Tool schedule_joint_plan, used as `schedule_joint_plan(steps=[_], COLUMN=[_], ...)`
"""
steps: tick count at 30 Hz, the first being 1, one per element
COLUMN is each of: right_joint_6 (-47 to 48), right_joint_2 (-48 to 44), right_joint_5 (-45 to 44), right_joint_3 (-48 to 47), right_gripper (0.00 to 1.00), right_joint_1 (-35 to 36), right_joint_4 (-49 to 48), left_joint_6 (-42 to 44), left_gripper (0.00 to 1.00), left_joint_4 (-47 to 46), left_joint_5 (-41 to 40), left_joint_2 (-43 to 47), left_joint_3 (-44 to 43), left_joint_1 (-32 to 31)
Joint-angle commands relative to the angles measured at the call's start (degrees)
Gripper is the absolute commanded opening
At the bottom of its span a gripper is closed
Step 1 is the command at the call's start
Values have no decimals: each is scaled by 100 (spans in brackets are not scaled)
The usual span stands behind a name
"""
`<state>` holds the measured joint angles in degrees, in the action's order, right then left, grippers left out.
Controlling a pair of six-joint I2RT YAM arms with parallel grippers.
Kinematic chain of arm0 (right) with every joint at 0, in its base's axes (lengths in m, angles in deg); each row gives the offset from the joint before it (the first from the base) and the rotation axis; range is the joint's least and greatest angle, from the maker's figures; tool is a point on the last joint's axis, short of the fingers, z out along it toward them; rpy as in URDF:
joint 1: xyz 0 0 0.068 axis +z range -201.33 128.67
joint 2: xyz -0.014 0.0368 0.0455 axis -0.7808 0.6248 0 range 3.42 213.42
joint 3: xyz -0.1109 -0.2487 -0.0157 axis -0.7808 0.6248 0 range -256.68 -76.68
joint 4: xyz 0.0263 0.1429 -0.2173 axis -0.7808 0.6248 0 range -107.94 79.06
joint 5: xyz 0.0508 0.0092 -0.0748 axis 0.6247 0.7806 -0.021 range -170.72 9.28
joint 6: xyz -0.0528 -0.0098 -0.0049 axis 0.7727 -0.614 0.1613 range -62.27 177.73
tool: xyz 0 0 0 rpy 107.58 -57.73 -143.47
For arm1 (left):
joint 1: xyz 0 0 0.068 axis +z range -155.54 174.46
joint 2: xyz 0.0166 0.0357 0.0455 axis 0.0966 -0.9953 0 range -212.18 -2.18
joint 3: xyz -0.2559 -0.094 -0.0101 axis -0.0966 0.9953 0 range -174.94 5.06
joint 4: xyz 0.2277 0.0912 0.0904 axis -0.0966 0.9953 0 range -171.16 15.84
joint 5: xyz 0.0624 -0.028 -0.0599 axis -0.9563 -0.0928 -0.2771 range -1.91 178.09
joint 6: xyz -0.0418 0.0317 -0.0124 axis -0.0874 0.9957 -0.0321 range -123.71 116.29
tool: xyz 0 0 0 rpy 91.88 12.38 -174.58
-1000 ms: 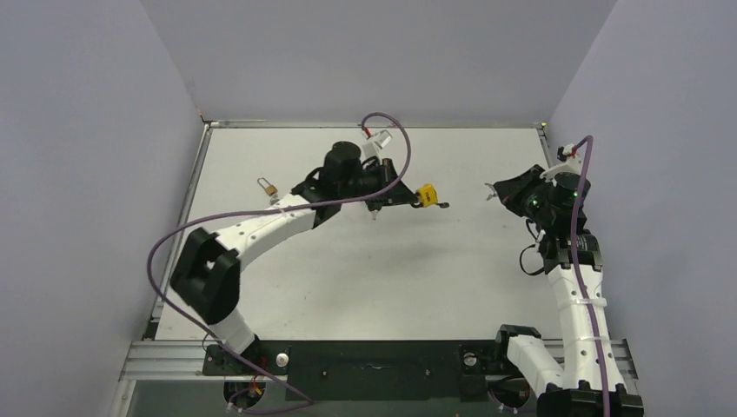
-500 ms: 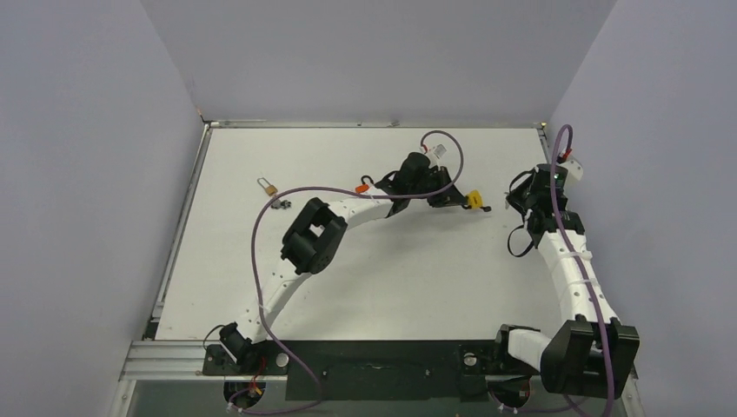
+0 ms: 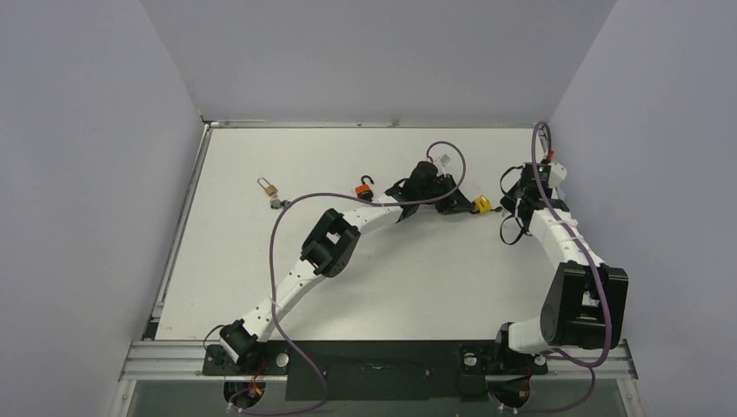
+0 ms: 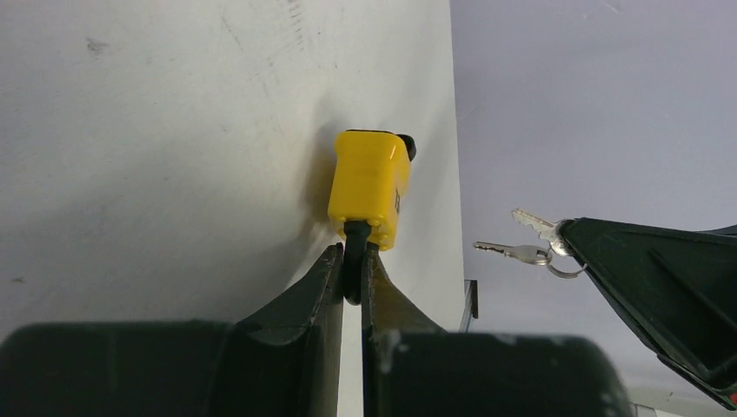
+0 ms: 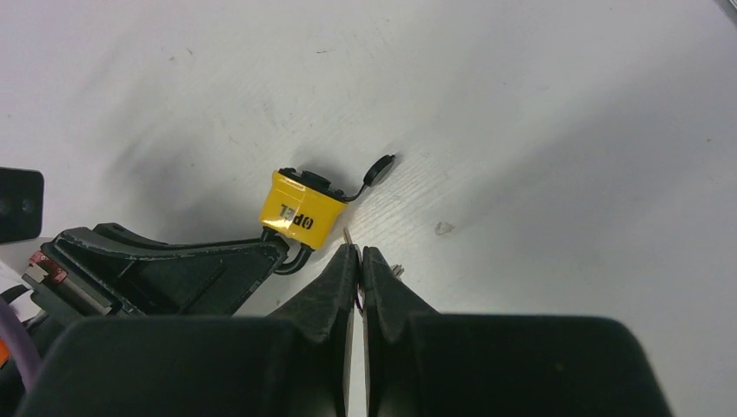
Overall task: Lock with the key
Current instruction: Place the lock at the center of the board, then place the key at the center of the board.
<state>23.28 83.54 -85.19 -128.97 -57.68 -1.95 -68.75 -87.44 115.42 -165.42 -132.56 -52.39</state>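
A yellow padlock [image 4: 369, 187] with a black shackle hangs just above the white table, and my left gripper [image 4: 352, 252] is shut on that shackle. The top view shows the padlock [image 3: 480, 205] at the right of the table, just past my left gripper [image 3: 461, 206]. My right gripper [image 5: 357, 250] is shut on a ring of small silver keys [image 4: 528, 245], and one key tip [image 5: 348, 234] pokes out close to the padlock's [image 5: 300, 211] lower corner. A black cap [image 5: 380, 168] dangles open from the padlock's bottom.
An orange padlock [image 3: 365, 187] with an open shackle lies behind my left arm. A brass padlock [image 3: 268, 186] and a small dark item [image 3: 278, 204] sit at the far left. The right wall and the table's right edge [image 3: 546, 165] are close to my right arm.
My left gripper has carried the yellow padlock to the right. The right arm has come down lower, and its gripper with the keys now sits close beside the padlock.
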Motion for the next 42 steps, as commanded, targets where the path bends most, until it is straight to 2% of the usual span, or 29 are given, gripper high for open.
schedule_joint_plan(steps=[1, 4, 6, 9, 12, 22, 28, 30, 32, 37, 42], right_joint_6=[130, 139, 151, 161, 132, -15, -106, -109, -119, -111, 31], right_joint_2=[235, 366, 476, 656, 782, 908, 847, 819, 762, 553, 443], right_joint_5=[-53, -22, -16, -66, -62, -104, -283, -372, -452, -484, -608], right_joint_3=[-266, -299, -358, -445, -494, -292, -151, -121, -85, -9, -267], right_gripper=[0, 0, 0, 0, 0, 0, 0, 0, 9, 42, 58], right_joint_1=[-31, -30, -25, -31, -25, 224, 359, 380, 388, 491, 1016], right_joint_4=[-472, -540, -532, -480, -504, -470, -384, -336, -259, -193, -15], left_joint_6=[-275, -114, 71, 289, 587, 1325, 1473, 1499, 1517, 1626, 1894], left_gripper=[6, 22, 28, 35, 41, 46, 47, 47, 48, 50, 53], left_joint_4=[-321, -120, 236, 837, 983, 1119, 874, 752, 483, 350, 685], left_joint_5=[108, 150, 98, -79, -167, -201, -192, -172, -160, -104, -145], left_joint_2=[-14, 75, 186, 522, 915, 2350, 3450, 4056, 4541, 5675, 7005], left_joint_3=[-267, -257, -296, -110, 278, 1574, 2844, 3376, 3928, 5099, 6125], left_joint_1=[-13, -2, 23, 118, 197, 383, 548, 623, 708, 977, 1304])
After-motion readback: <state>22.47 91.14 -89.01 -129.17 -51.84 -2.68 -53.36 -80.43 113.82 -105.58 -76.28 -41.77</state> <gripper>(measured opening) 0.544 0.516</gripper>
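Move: Just beyond the left fingertips, still gripped by its shackle, hangs the yellow lock, its body about 4 cm to the right and 1 cm ahead. The keys in the right grip are about 5 cm back and 9 cm right of the left hand, some 4 cm higher; the orange lock lies about 31 cm left and 6 cm ahead. From the right hand, the bare spot for the keys is 2 cm ahead, 2 cm left and 6 cm down, the yellow lock about 6 cm ahead and 6 cm left. Settling barely 1 cm, the left fingers open to about half and let go of the yellow lock's shackle, then the hand draws off left and up, some 20 cm, easing back late, towards the orange lock. The right hand sinks about 5 cm with the keys, edging forward and then back while shifting slightly left, and opens near the end to release them beside the lock. ##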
